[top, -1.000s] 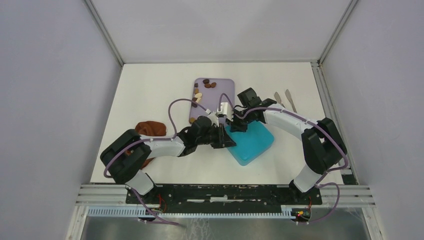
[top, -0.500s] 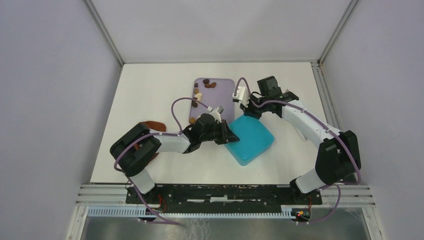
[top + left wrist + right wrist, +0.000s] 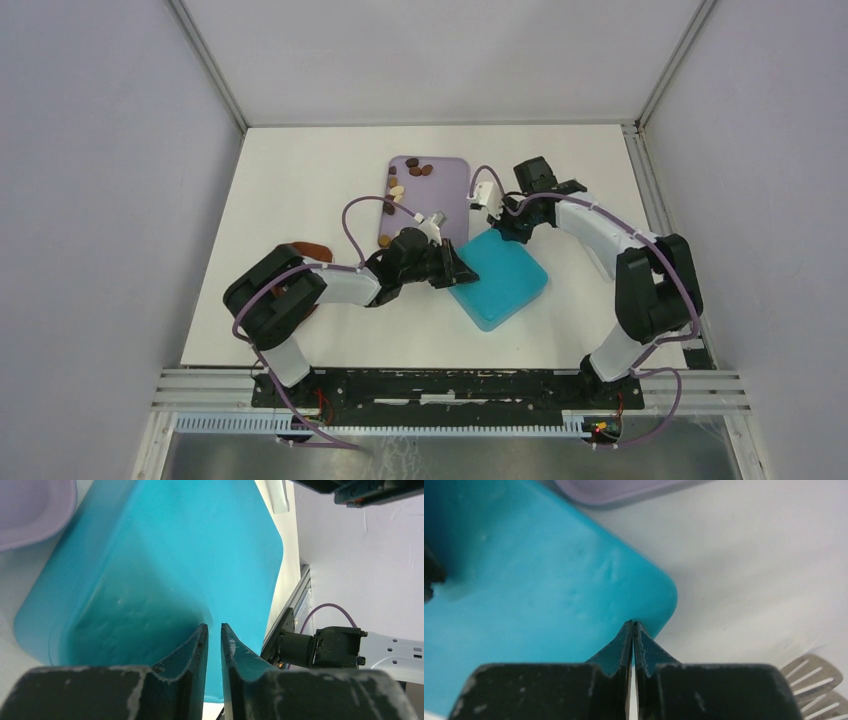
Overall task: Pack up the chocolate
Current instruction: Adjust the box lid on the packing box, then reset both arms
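Note:
The chocolate (image 3: 418,167) lies as several small brown and cream pieces on a lavender tray (image 3: 445,190), along its far and left sides. In front of the tray stands a teal box (image 3: 505,285) with its lid on. My left gripper (image 3: 458,270) is over the box's left corner. Its jaws (image 3: 214,626) stand a narrow gap apart, and only the teal lid (image 3: 190,555) shows through the gap. My right gripper (image 3: 508,228) is at the box's far corner, shut and holding nothing, its tips (image 3: 633,622) just at the edge of the lid (image 3: 524,580).
A reddish-brown cloth (image 3: 312,250) lies left of the box, partly behind my left arm. Slotted metal utensils (image 3: 816,672) rest on the white table to the right of the box. The tray's rim (image 3: 624,487) sits just beyond the box.
My right arm moved from the box's far-left side to its far corner. The left gripper shifted a little right and stayed at the box's left corner.

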`<state>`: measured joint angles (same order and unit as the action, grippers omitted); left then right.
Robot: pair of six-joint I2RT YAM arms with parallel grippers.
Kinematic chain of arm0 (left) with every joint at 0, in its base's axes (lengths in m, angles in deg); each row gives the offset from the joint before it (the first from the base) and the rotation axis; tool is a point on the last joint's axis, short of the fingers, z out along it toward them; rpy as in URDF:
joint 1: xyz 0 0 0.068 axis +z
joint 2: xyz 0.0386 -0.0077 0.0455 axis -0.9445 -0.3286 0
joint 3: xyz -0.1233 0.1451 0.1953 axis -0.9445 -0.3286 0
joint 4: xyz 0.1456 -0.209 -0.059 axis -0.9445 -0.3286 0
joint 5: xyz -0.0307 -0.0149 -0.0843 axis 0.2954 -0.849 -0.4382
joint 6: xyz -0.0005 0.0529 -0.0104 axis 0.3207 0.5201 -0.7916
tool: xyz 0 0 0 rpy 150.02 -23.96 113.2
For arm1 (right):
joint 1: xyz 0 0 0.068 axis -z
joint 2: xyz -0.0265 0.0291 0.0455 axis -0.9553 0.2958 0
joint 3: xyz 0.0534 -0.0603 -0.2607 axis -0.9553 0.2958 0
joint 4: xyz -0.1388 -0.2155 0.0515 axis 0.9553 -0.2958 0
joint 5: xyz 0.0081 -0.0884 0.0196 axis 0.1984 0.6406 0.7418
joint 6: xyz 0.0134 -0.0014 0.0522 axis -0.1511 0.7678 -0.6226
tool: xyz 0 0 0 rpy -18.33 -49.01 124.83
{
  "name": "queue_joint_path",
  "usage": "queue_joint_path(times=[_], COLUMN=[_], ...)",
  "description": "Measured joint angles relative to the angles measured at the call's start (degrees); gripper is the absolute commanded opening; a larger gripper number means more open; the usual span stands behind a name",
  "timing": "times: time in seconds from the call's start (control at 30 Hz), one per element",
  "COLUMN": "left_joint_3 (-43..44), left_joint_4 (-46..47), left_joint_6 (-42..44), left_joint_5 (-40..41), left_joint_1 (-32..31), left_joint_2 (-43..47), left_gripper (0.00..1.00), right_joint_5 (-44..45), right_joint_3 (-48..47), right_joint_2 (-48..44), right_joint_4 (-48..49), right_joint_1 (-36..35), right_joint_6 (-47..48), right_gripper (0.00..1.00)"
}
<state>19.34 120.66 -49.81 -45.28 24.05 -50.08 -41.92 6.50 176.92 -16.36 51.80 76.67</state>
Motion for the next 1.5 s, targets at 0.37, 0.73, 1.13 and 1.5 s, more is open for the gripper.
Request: queue_joint_path(times=[0.37, 0.73, 1.13, 1.5], left_joint_3=[-0.1, -0.1, 15.8, 38.6], left_joint_4=[0.5, -0.8, -30.8, -50.2], left_joint_6=[0.0, 0.1, 15.3, 29.9], left_joint_5=[-1.0, -1.4, 6.0, 21.0], left_joint_1=[0.8, 1.0, 1.0, 1.3], left_joint_2=[-0.1, 0.6, 18.6, 41.0], left_gripper=[0.24, 0.27, 0.98, 1.00], right_joint_5=[-1.7, -0.4, -4.1, -7.1], right_joint_3=[4.9, 18.5, 6.0, -4.5], right_joint_2=[-19.8, -19.4, -31.7, -45.0], right_joint_4=[-14.6, -2.9, -10.1, 5.3], right_joint_1=[3.4, 4.6, 18.6, 25.0], right_joint_6=[6.8, 7.1, 8.1, -17.5], right_gripper=[0.09, 0.12, 0.98, 0.98])
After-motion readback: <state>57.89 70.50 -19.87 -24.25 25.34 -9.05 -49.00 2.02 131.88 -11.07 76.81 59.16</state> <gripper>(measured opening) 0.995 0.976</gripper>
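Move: The packing box, its blue lid on, stands cornerwise: its middle is some 8 cm back, 4 cm left and 3 cm below the right fingers, which are near its far corner. Its right-hand corner lies about 8 cm back and 6 cm right. The lilac tray is roughly 9 cm ahead and 18 cm left; the spatulas are 15 cm right, 2 cm ahead. From the left hand, the box's middle is about 4 cm right, level fore and aft, 3 cm below. The left fingertips keep resting on the lid while the right hand hops back and right, some 11 cm in all and about 5 cm high, from near the far corner, and presses down at the right-hand corner. Then both hands lift off well over 30 cm, their fingers opening wide and tipping up about 45 degrees, the left hand drawing left and the right hand drifting right. ##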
